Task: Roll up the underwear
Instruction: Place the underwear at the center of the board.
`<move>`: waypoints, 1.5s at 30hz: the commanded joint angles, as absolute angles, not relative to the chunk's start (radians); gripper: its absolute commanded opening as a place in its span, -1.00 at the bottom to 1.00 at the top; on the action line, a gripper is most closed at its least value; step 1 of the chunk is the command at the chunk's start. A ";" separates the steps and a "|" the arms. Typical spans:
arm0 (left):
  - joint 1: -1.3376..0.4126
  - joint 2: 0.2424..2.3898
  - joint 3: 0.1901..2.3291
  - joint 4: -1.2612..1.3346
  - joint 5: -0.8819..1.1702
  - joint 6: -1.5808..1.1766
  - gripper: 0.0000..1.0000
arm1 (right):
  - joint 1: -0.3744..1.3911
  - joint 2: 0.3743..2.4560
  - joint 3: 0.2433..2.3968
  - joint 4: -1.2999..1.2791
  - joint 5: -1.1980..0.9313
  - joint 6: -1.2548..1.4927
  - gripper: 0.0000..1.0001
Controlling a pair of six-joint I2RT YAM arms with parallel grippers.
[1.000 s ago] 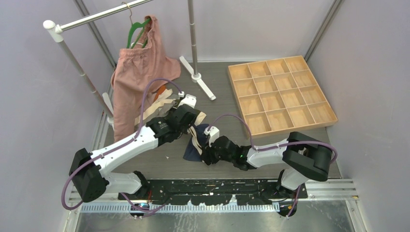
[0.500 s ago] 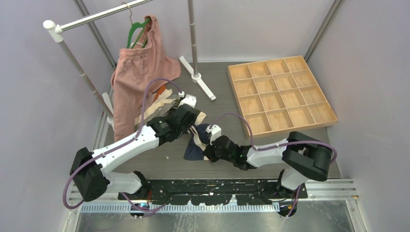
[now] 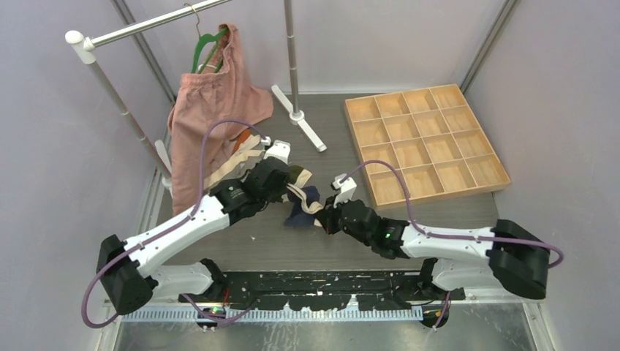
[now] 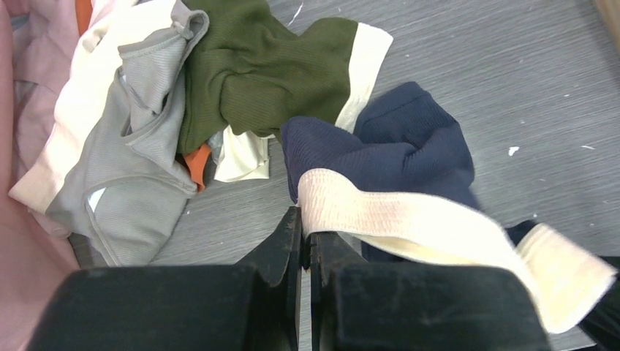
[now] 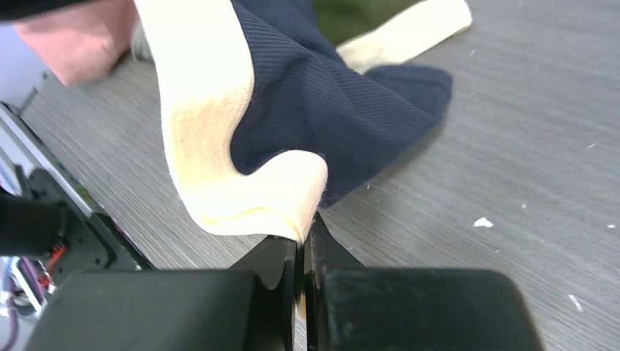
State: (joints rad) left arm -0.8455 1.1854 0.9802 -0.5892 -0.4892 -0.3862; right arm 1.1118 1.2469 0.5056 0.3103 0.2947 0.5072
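Navy underwear with a wide cream waistband hangs between my two grippers over the grey table. My left gripper is shut on one end of the waistband. My right gripper is shut on the other end, where the cream band folds over the navy cloth. From the top view, the left gripper and right gripper stand close together, the band hanging slack between them. A pile of more underwear lies behind: olive green, grey, a bit of orange.
A large pink garment on a green hanger hangs from a rack at the back left. The rack's white foot stands mid-table. A wooden compartment tray lies at the right.
My right gripper has closed on the waistband end and moved up and to the right. The navy underwear has been lifted and drawn out between the two grippers. My left gripper shifted slightly back.
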 commanded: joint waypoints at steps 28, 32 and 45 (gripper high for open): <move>-0.841 0.927 1.063 -0.720 -0.298 -0.367 -0.99 | 1.117 0.881 0.836 -0.472 0.358 0.405 -0.99; -0.841 0.932 1.106 -0.757 -0.263 -0.363 -0.99 | 1.117 0.877 0.909 -0.559 0.320 0.398 -0.99; -1.062 0.916 1.299 -1.057 -0.387 -0.489 -0.99 | 1.382 0.920 1.061 -0.683 0.377 0.444 -0.98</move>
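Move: Both hands already pinch the navy underwear by its cream waistband. The clear middle of the board, where it is to go, lies about 8 cm back, 10 cm right and 16 cm below the left hand; the olive underwear lies 5 cm ahead of that hand, straight in line, and the grey underwear 5 cm ahead and 12 cm left. From the right hand the board's middle is some 2 cm back, straight in line and 10 cm down, the wooden tray 19 cm ahead and 30 cm right. Still pinching the cream waistband, both hands lift the navy underwear and carry it back towards the robot. The right rises about 13 cm, moving rightward away from the left hand first and back mostly at the end; the left rises roughly 10 cm while drawing back 8 cm, its right side tipping up a little as it turns slightly clockwise. ##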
